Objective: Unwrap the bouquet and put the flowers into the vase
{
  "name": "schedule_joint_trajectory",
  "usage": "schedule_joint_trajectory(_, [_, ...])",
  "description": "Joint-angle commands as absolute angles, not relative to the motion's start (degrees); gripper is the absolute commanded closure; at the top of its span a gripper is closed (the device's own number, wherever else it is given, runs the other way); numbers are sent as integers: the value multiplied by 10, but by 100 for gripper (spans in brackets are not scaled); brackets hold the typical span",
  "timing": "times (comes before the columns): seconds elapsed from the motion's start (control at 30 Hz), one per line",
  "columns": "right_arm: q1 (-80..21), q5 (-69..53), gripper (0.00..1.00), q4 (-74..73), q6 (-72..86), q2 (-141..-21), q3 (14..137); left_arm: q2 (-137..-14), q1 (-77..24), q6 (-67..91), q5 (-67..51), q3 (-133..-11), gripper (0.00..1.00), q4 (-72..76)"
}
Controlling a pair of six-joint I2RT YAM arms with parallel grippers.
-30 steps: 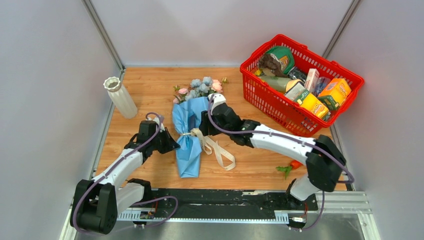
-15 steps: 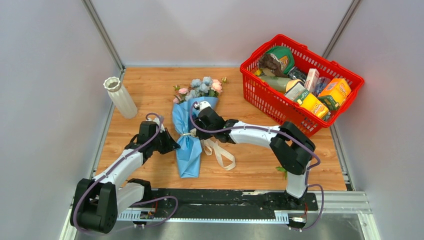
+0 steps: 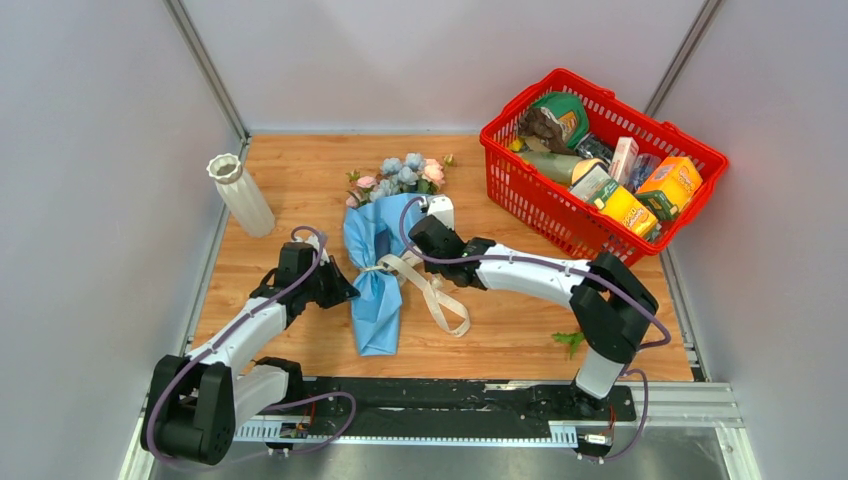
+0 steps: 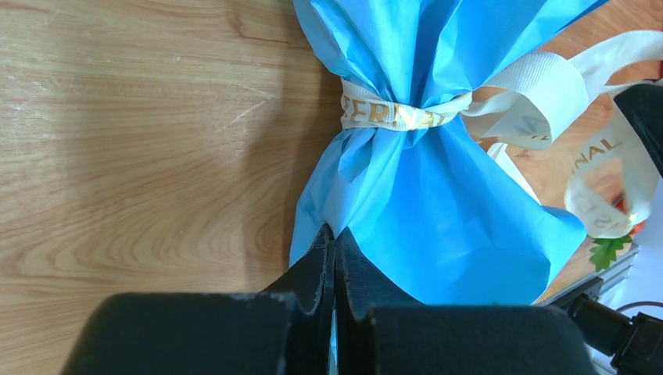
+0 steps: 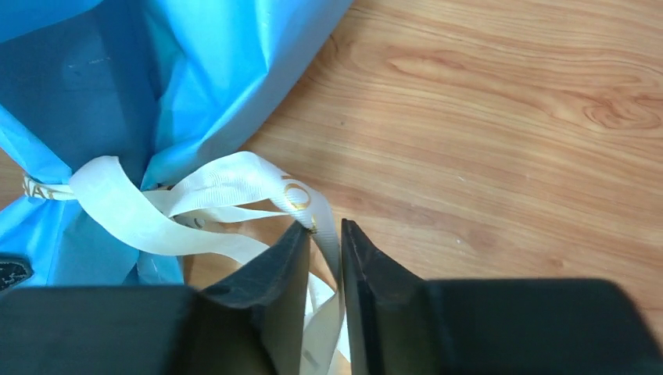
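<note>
The bouquet [image 3: 372, 262] lies on the wooden table, its blue paper cone tied at the waist with a cream ribbon [image 4: 406, 116]. The flowers [image 3: 405, 172] stick out of its far end. Left of it stands the white ribbed vase [image 3: 240, 195]. My left gripper [image 4: 336, 232] is shut on the cone's lower left edge of blue paper [image 4: 438, 211]. My right gripper [image 5: 324, 228] sits at the bow's right side. Its jaws stand a narrow gap apart with a ribbon loop [image 5: 234, 181] running between the fingertips.
A red basket [image 3: 600, 95] full of groceries stands at the back right. A loose green sprig [image 3: 570, 340] lies near the right arm's base. The ribbon's long tails [image 3: 445, 305] trail over the table right of the cone.
My right gripper has shifted about the bow and its jaws have narrowed around a ribbon loop. The left gripper and the bouquet have stayed put.
</note>
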State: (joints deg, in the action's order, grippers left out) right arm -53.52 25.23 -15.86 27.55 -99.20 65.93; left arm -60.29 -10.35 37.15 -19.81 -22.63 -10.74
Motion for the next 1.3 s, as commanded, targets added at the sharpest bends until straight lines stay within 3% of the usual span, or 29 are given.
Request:
schedule_joint_trajectory(0.0, [-544, 294, 68, -223, 326, -954, 709, -604, -102, 377, -203, -230, 100, -74])
schedule_joint_trajectory(0.17, [-559, 267, 55, -200, 275, -958, 775, -589, -102, 382, -215, -228, 100, -66])
schedule_joint_trajectory(0.27, [-568, 164, 50, -125, 208, -968, 781, -587, -101, 388, -218, -227, 100, -61])
schedule_joint_trajectory(0.4, [-568, 17, 54, -53, 125, -1004, 787, -590, -101, 395, -232, -221, 100, -47])
schedule_joint_trajectory(0.63, [-567, -67, 62, -14, 32, -1067, 799, -595, -102, 397, -236, -216, 100, -40])
schedule_joint_trajectory(0.8, [-567, -76, 61, -11, 4, -1097, 808, -592, -101, 396, -234, -215, 100, -45])
schedule_joint_trajectory(0.9, [-566, -66, 53, -12, -30, -1114, 809, -591, -101, 393, -233, -222, 100, -53])
schedule_joint_trajectory(1.27, [-566, -41, 55, -12, -97, -1165, 818, -591, -102, 394, -230, -235, 100, -61])
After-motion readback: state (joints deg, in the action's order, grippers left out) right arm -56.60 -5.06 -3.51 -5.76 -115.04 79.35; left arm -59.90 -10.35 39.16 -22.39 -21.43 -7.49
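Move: The knot of the ribbon around the bouquet's waist lies some 13 cm to the right hand's left, about 2 cm back and 3 cm lower. The ribbon's loose loop lies roughly 10 cm behind the right hand, 1 cm to its right and 7 cm below; the flower heads are about 16 cm ahead and 8 cm left. From the left hand, which pinches the paper, the knot is some 4 cm ahead and 5 cm right, about level. The right hand opens its barely parted fingers to nearly half wide, letting the loose ribbon go, and arcs left to the bouquet's waist, first rising about 8 cm, then sinking some 10 cm, to end about 14 cm farther left with the wrist turned some 45 degrees counter-clockwise and the fingertips to either side of the ribbon band at the knot. The left hand meanwhile keeps its shut fingers on the gathered paper just behind the band, holding the bouquet and shifting only about 1 cm to its right. ##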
